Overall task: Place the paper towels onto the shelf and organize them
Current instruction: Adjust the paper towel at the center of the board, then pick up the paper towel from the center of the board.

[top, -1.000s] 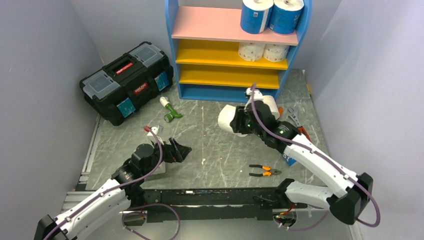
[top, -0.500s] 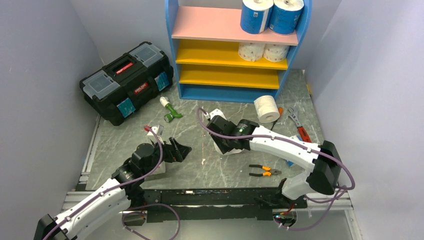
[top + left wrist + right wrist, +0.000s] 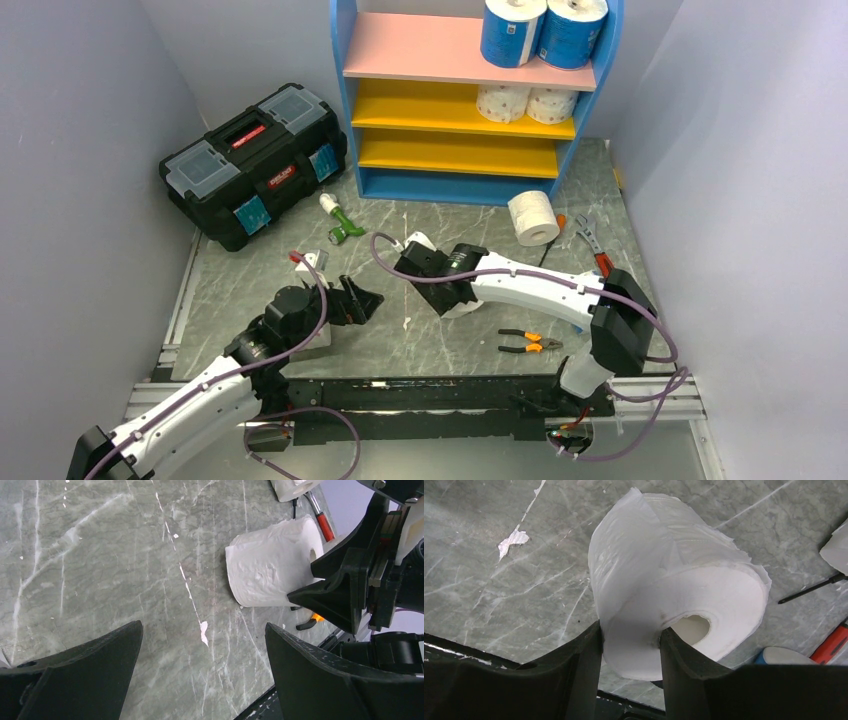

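My right gripper (image 3: 630, 635) is starting to open on a plain white paper towel roll (image 3: 674, 590), its fingers astride the wall beside the core, low over the marble floor. From the left wrist view that roll (image 3: 270, 570) lies on its side with the right gripper (image 3: 350, 592) at its right end. My left gripper (image 3: 202, 670) hangs open over bare floor, left of the roll. A second white roll (image 3: 533, 217) lies on its side on the floor in front of the shelf (image 3: 345, 60). Two blue-wrapped rolls (image 3: 512, 30) stand on its pink top board. Two dotted rolls (image 3: 502, 100) sit on the upper yellow board.
A black toolbox (image 3: 255, 165) stands at the back left. A green-and-white tool (image 3: 340, 222) lies before the shelf. Orange-handled pliers (image 3: 530, 342) lie near the right arm's base. Red-handled tools (image 3: 600, 258) lie by the right wall.
The right arm has swung left and toward me from beside the shelf, carrying the white roll down to the middle of the floor. The left arm has stayed still.
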### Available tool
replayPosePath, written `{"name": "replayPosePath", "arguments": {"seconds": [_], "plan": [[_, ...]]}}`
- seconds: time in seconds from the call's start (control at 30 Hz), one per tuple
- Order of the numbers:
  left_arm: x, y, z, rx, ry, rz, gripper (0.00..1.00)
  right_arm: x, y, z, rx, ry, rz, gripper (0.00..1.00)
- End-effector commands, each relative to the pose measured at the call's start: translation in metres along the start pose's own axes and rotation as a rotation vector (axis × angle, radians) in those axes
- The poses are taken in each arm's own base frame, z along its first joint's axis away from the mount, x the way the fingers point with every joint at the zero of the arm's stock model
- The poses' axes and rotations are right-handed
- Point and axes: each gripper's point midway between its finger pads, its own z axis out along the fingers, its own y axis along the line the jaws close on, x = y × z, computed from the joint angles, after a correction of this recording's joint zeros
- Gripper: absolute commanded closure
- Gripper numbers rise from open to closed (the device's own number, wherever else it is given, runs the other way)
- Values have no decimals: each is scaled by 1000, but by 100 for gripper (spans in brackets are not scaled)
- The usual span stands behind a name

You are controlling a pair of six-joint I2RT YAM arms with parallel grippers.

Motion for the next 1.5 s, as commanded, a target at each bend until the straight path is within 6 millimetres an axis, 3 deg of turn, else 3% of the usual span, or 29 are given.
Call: {"name": "replayPosePath", "arguments": {"seconds": [0.0, 0.23, 0.3, 0.43, 0.57, 0.67, 0.73, 0.87, 0.9, 1.0, 1.13, 1.47], "plan": [[-13, -9, -1, 12, -33, -9, 1, -17, 5, -7, -24, -57, 8, 55], [-11, -8, -1, 13, -29, -11, 1, -19, 11, -14, -63, -77, 26, 33], [-10, -8, -1, 8, -20, -10, 0, -24, 9, -22, -75, -107, 48, 25], [-12, -9, 0, 6, -22, -12, 1, -39, 0, -49, -90, -200, 109, 22], [-11, -7, 0, -13, -6, -24, 1, -56, -35, -77, 3, -357, 280, 20], [-10, -7, 1, -34, 20, -25, 1, -55, -73, -87, 111, -426, 508, 17], [-10, -6, 2, -56, 38, -27, 1, -48, -93, -89, 123, -448, 679, 8], [-12, -4, 3, -111, 72, -33, 1, -31, -116, -75, -27, -494, 909, 6], [-13, -5, 3, -119, 82, -33, 1, -20, -116, -65, -63, -492, 940, 6], [-12, -2, 4, -157, 115, -31, 1, -16, -106, -58, -225, -534, 985, 7], [-3, 3, 5, -185, 151, -47, 1, -10, -94, -44, -291, -489, 1015, 8], [9, 8, 6, -173, 159, -79, 1, -13, -67, -29, -436, -468, 1018, 12]]}}
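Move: Between the right hand's fingers, pinched at the left part of its top rim, stands the white paper towel, its middle about 3 cm to the right, level fore and aft, and 5 cm below. The pliers lie some 17 cm right, 6 cm back and 9 cm down; the other white roll is about 17 cm right, 15 cm ahead and 5 cm below. From the left hand the paper towel is about 15 cm right, straight across, 7 cm lower. Opening its fingers wide, the right hand lets go of the paper towel's rim with a slight shift left, then lifts over 10 cm and swings right and forward past the roll. It sinks again and comes back left some 5 cm towards the roll's right side, the fingers swinging from pointing down to pointing left, wrist turned about 40 degrees clockwise. ##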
